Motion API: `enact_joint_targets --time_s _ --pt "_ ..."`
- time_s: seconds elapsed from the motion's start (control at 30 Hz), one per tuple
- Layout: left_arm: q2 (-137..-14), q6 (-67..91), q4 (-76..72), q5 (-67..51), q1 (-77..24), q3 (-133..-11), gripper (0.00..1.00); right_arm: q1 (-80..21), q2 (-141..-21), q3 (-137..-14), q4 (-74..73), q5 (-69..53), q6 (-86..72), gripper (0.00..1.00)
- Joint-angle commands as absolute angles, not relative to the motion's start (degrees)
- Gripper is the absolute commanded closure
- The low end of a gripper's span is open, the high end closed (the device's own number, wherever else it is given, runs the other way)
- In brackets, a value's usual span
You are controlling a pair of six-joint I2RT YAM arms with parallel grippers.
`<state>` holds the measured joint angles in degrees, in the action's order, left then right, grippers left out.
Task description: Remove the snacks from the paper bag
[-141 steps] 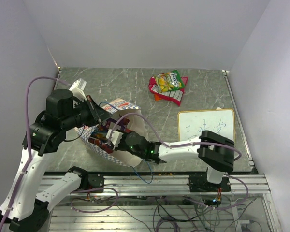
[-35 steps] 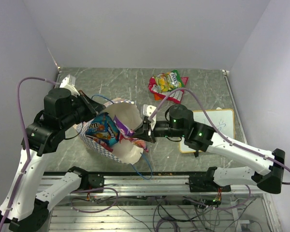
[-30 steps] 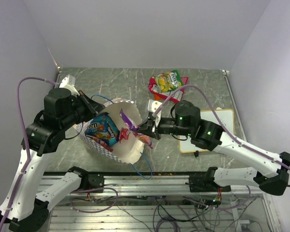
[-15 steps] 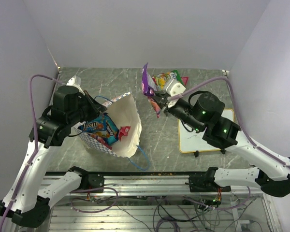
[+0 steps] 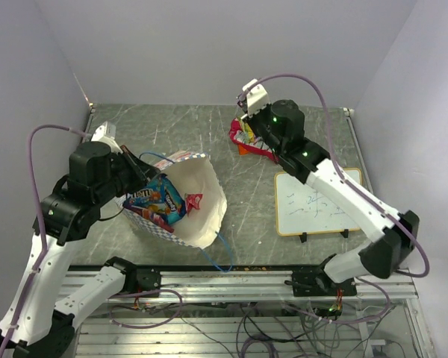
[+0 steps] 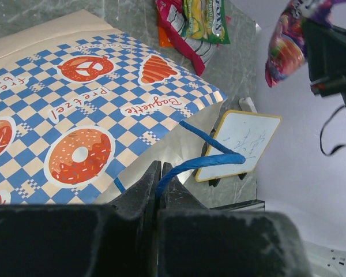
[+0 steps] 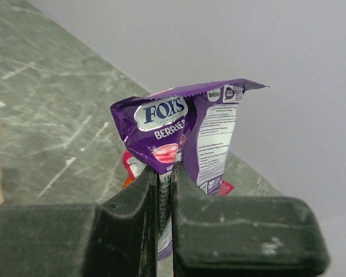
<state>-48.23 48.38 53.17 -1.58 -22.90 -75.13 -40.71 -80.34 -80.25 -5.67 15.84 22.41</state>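
The paper bag (image 5: 181, 224) lies on its side, mouth open toward the right; its checkered side (image 6: 75, 115) fills the left wrist view. Inside show a blue packet (image 5: 155, 198) and a small red one (image 5: 192, 201). My left gripper (image 5: 142, 170) is shut on the bag's blue string handle (image 6: 213, 160), pinched at the fingertips (image 6: 159, 170). My right gripper (image 7: 164, 173) is shut on a purple snack packet (image 7: 179, 127), held up in the air (image 6: 288, 40) over the far table. Below it lie red-and-white and green-yellow snacks (image 5: 248, 140).
A white framed writing board (image 5: 317, 200) stands on the table to the right of the bag. The snack pile (image 6: 196, 23) sits beyond the bag's far side. Grey walls close in the table on three sides.
My right gripper has pulled the purple packet out of the bag's mouth, lifted it and carried it to the far right, above the snack pile. The left gripper keeps hold of the handle.
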Motion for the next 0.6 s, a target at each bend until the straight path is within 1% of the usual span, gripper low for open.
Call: enact_joint_targets --time_s 0.0,0.1,0.33,0.57 --pt "-48.8 46.6 55.2 -0.6 -23.4 -76.6 0.93 -35.8 -85.2 -83.6 -4.8 15.8 19.5 1.0" --pt "-49.3 45.8 56.0 0.0 -23.4 -77.5 0.93 -33.0 -88.3 -83.2 -2.7 16.2 19.1 1.0" --pt "-51.7 43.2 57.7 -0.2 -23.4 -79.6 0.93 -26.5 -95.8 -84.3 -2.7 16.3 16.9 1.0" --pt "-52.9 41.9 57.6 0.1 -23.4 -81.4 0.93 -23.9 -103.4 -89.7 -7.2 16.9 17.4 1.0"
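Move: The right hand holds the purple Fox's pack; the snack pile lies about 17 cm ahead of it, nearly straight (2 cm left), and 33 cm below. From the pile, the whiteboard stands some 22 cm nearer and 20 cm right, the paper bag about 21 cm nearer and 28 cm left. From the left hand, the pile is roughly 31 cm ahead, 31 cm right and 31 cm down. Still gripping the Fox's pack, the right hand sinks 14 cm and reaches 12 cm forward, swinging right, towards the pile. ##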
